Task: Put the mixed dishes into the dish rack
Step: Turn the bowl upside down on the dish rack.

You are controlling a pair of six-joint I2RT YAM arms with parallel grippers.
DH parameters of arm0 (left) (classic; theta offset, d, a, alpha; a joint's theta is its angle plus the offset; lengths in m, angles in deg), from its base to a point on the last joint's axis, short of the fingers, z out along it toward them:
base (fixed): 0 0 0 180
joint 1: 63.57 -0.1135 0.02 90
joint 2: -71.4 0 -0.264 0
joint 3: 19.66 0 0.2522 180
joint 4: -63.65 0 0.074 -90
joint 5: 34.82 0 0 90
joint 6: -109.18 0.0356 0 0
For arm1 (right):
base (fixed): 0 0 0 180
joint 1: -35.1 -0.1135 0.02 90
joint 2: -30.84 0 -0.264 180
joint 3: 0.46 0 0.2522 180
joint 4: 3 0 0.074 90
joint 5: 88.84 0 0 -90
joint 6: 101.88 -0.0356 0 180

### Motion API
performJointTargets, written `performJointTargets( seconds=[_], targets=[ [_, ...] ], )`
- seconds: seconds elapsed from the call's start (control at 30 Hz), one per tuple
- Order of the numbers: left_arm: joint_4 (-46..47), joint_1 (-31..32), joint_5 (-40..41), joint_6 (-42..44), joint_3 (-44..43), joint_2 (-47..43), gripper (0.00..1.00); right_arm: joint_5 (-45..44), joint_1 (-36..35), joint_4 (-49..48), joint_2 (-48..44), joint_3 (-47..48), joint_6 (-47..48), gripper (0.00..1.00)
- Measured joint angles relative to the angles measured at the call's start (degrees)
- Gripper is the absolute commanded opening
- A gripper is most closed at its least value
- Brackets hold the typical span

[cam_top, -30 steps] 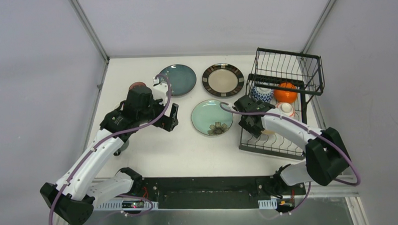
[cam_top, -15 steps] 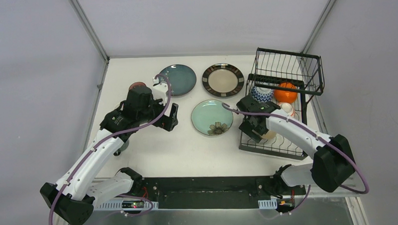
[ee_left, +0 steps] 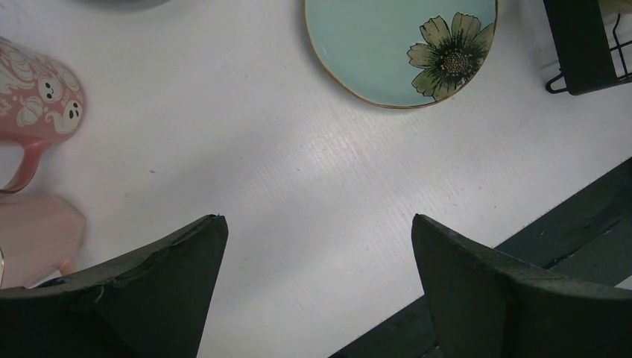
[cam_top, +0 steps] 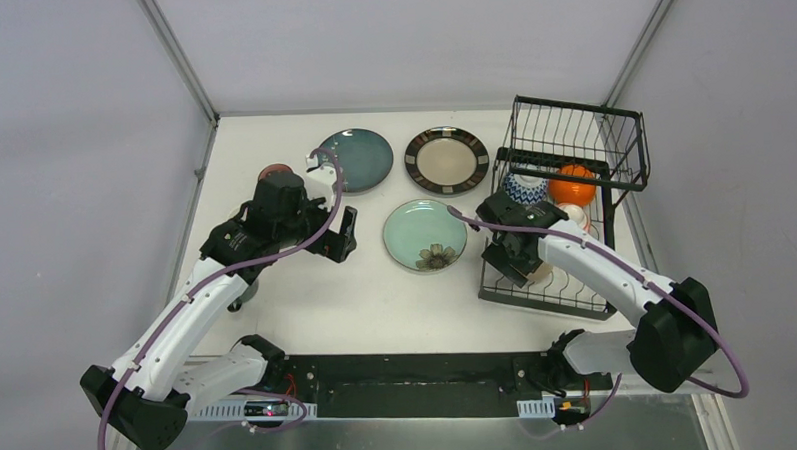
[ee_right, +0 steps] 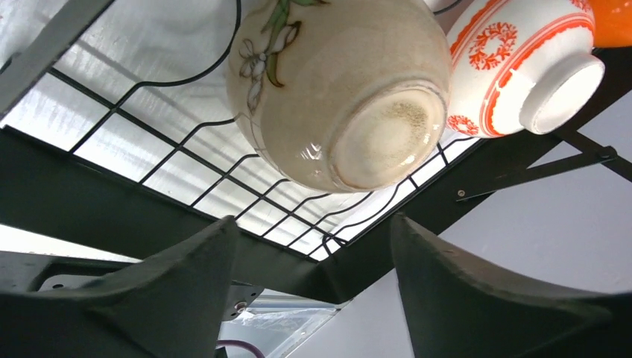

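The black dish rack stands at the right. My right gripper hovers open over its lower tray. In the right wrist view a cream flowered bowl lies bottom-up on the rack wires, just past my open right gripper and apart from it. Beside it sit a red-patterned bowl and an orange bowl. On the table lie the teal plate, beige plate and mint flower plate. My left gripper is open above bare table, with pink cups at its left.
A blue-and-white bowl also sits in the rack under the raised basket tier. The cage posts and grey walls close in the table at the back and sides. The dark base rail runs along the near edge.
My right gripper has shifted a little to the right over the lower tray. The left arm has not moved.
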Motion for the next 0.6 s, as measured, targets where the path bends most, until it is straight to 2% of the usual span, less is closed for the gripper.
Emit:
performJointTargets(
  seconds=[0.07,0.27,0.33,0.6],
  targets=[
    [0.0,0.0,0.0,0.0,0.0,0.0,0.99,0.3,-0.1,0.2,0.0,0.0,-0.2,0.64],
    [0.0,0.0,0.0,0.0,0.0,0.0,0.99,1.2,-0.1,0.0,0.0,0.0,0.3,0.23],
    [0.0,0.0,0.0,0.0,0.0,0.0,0.99,1.6,0.0,-0.2,0.3,0.0,0.6,0.14],
    [0.0,0.0,0.0,0.0,0.0,0.0,0.99,3.5,1.8,-4.2,4.5,-0.5,3.5,0.11]
  ],
)
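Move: The cream bowl, already upside down in the dish rack and free of the fingers, has its middle about 4 cm ahead, 2 cm to the left and 4 cm below the right hand. The red-patterned bowl stands some 13 cm ahead and 5 cm to the right of the same hand, and the green plate lies about 8 cm ahead and 22 cm to its left, some 9 cm lower. From the idle left hand the cream bowl lies about 38 cm to the right, 3 cm back and 15 cm lower. The right hand stays almost in place behind the upturned cream bowl while its fingers go from nearly wide open to almost shut on nothing. Late on, as they finish closing, it dips about 2 cm and eases roughly 1 cm forward and 1 cm left towards the bowl, fingers still pointing steeply down with hardly any wrist turn, so that the closed tips come close to the bowl's near side; whether they touch can't be seen. ##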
